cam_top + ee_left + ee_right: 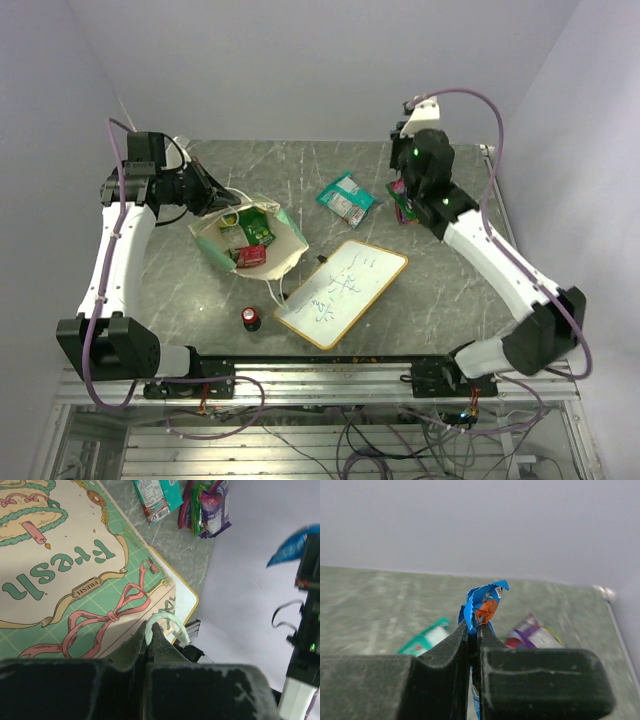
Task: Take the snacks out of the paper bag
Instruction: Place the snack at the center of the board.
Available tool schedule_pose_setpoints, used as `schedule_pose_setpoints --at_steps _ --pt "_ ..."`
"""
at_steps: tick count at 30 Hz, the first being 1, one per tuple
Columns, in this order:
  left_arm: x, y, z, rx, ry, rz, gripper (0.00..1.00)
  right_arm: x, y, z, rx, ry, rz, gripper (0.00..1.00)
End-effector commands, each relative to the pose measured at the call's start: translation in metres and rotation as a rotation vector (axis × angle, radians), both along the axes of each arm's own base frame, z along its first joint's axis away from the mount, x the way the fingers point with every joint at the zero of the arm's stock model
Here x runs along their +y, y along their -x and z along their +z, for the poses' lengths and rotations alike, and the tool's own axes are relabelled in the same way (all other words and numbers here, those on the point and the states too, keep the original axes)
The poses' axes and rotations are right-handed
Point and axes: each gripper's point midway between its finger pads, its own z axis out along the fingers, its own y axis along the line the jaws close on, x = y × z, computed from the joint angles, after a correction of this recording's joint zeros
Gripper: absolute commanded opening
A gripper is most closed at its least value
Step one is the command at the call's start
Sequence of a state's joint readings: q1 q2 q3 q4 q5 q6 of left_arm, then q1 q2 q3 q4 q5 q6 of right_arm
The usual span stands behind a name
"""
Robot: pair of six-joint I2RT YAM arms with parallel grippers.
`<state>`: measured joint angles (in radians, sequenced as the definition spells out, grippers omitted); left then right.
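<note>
The green paper bag [285, 232] stands upright left of centre, mouth up, with a green packet [256, 229] and a pink-red one [250, 255] inside. My left gripper [150, 630] is shut on the bag's pale string handle [172, 620], at the bag's far-left edge [222, 197]. My right gripper [474, 625] is raised at the back right and shut on a blue snack packet [485, 602]. Below and beyond it, a green-and-white packet [345, 198] and a purple multicoloured packet [403, 205] lie on the table.
A wood-framed whiteboard [340, 293] with writing lies near the front, right of the bag. A small red-capped black cylinder [250, 318] stands close to the front edge. White walls close in at the back and on both sides.
</note>
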<state>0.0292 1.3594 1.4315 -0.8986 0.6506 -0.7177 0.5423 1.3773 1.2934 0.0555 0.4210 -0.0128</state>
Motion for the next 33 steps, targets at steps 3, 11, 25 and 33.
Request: schedule_pose_setpoints --at_steps 3,11,25,33 --pt "-0.016 0.015 -0.006 -0.017 0.109 -0.054 0.07 -0.094 -0.049 -0.091 0.357 0.004 -0.34 0.0" --pt "-0.017 0.027 -0.001 -0.055 0.082 -0.049 0.07 -0.131 -0.092 -0.157 0.549 -0.009 -0.446 0.0" --pt "0.011 -0.006 0.037 -0.137 -0.057 0.066 0.07 -0.135 -0.102 -0.185 0.644 0.041 -0.386 0.77" --pt "0.062 -0.047 0.07 -0.193 -0.195 0.192 0.07 -0.083 -0.066 -0.109 0.538 0.028 -0.19 1.0"
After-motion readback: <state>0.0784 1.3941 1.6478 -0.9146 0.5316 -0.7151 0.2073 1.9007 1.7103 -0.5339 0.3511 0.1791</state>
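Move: The right hand, holding the blue snack packet upright, is carrying it to the snack pile, which lies about 15 cm ahead, some 14 cm to the right and roughly 33 cm below. The teal packet lies as far ahead but about 10 cm to the hand's left; the whiteboard is some 16 cm back and 11 cm left. For the left hand, on the bag's cord, the pile is roughly 25 cm ahead, 56 cm right and 26 cm below. Down, to the right and forward, the right hand swoops some 20 cm lower towards the snack pile, tipping its fingers down about 40 degrees and swinging clockwise; there it opens wide, lets go of the blue packet and starts to lift back and left. The left hand, still gripping the bag's cord, dips back and down, then pulls up, forward and left by about 8 cm in height. ##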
